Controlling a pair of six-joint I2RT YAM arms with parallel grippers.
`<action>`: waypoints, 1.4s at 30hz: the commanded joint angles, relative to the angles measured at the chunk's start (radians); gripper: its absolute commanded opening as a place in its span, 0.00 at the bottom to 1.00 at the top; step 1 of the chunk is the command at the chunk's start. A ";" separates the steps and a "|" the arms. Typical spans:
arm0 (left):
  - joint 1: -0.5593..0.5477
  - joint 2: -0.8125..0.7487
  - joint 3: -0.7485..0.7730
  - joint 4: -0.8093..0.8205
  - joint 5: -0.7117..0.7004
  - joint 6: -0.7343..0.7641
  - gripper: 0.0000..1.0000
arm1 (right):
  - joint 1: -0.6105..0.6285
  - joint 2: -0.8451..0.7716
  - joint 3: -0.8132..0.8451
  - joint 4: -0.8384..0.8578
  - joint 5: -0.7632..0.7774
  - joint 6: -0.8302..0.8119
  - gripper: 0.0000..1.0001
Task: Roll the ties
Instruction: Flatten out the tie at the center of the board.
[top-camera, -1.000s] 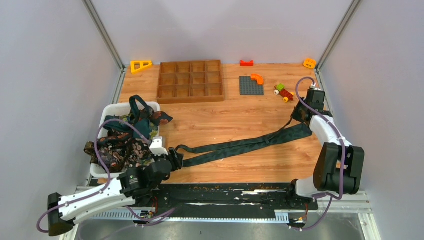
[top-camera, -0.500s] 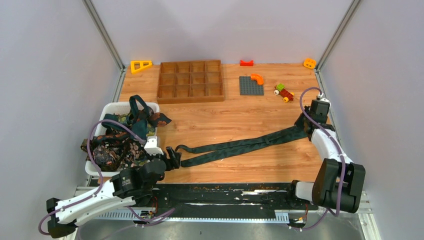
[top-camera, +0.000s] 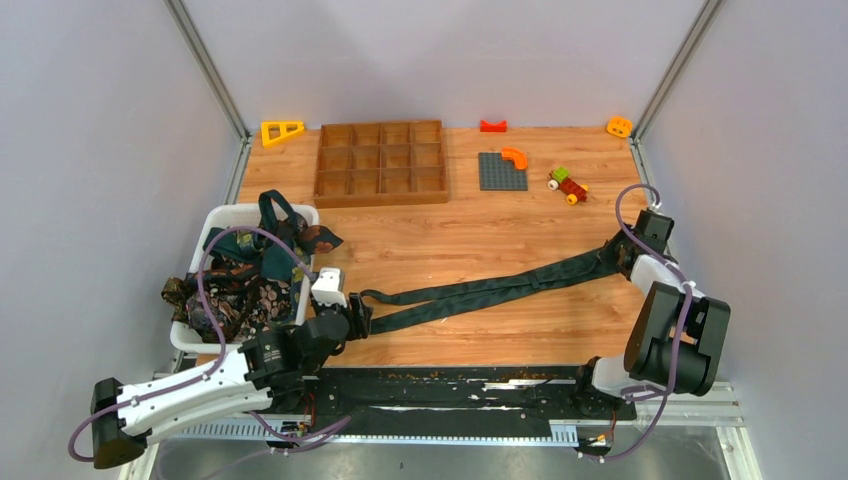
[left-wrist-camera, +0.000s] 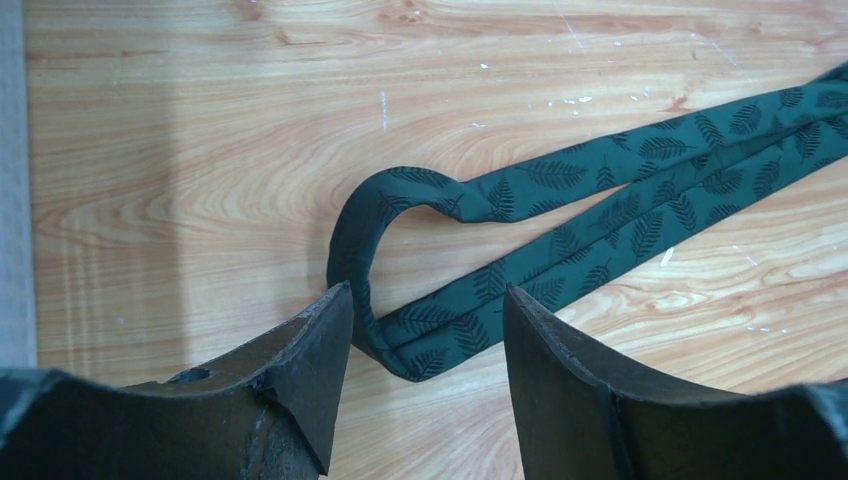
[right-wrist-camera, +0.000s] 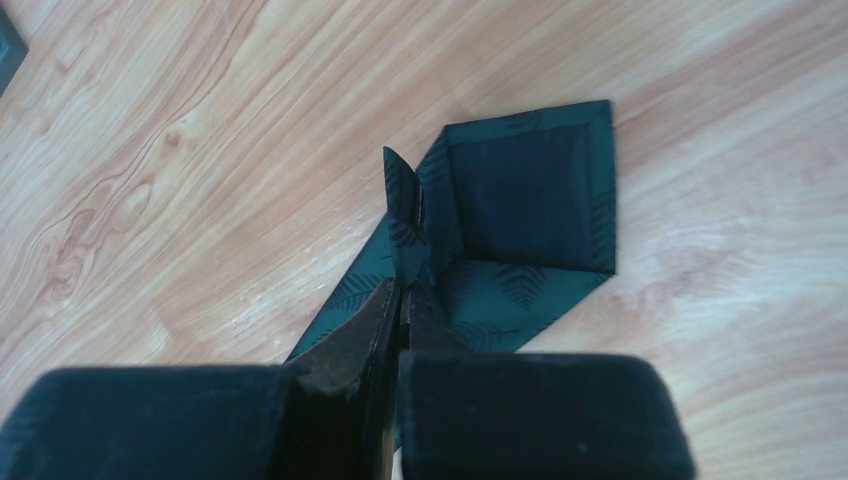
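A dark green leaf-patterned tie (top-camera: 490, 290) lies doubled across the wooden table, running from lower left to upper right. Its folded loop (left-wrist-camera: 400, 260) lies on the table beyond and below the fingers of my left gripper (left-wrist-camera: 428, 295), which stands open just above the table and grips nothing. My left gripper (top-camera: 358, 318) is at the tie's left end. My right gripper (top-camera: 622, 258) is shut on the tie near its pointed wide end (right-wrist-camera: 530, 215), with a pinch of fabric sticking up past the fingertips (right-wrist-camera: 385, 300). More ties (top-camera: 255, 275), teal and brown patterned, are heaped in a white bin (top-camera: 235, 212).
At the back stand a wooden compartment tray (top-camera: 381, 162), a grey baseplate (top-camera: 501, 171), a small toy car (top-camera: 568, 185), a yellow triangle (top-camera: 281, 131), a red piece (top-camera: 493, 126) and an orange piece (top-camera: 619, 126). Grey walls close both sides.
My right gripper has moved right and toward the near edge with the tie's end, lowering it toward the table. My left gripper has shifted slightly at the fold and stays open.
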 joint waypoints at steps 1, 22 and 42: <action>-0.001 0.003 -0.005 0.104 0.029 0.026 0.63 | -0.002 0.022 -0.007 0.130 -0.142 0.010 0.00; 0.000 0.069 -0.034 0.165 0.076 0.081 0.63 | -0.025 0.039 -0.036 0.134 -0.146 0.020 0.00; 0.000 0.032 0.010 0.101 0.043 0.102 0.69 | -0.016 -0.192 -0.050 -0.063 0.012 0.130 0.73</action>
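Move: The right fingers still pinch a fold of the tie a few centimetres above the board; the tie's wide end lies about 4 cm ahead, 2 cm to the right and 3 cm below. The toy car stands some 17 cm ahead and 10 cm to the left of this hand, the grey plate about 21 cm ahead and 26 cm left. From the open left hand, the wide end is roughly 19 cm ahead, 61 cm right and 8 cm below. The right hand carries the pinched tie about 2 cm left-forward, lowers back, opens to release it and rises. ##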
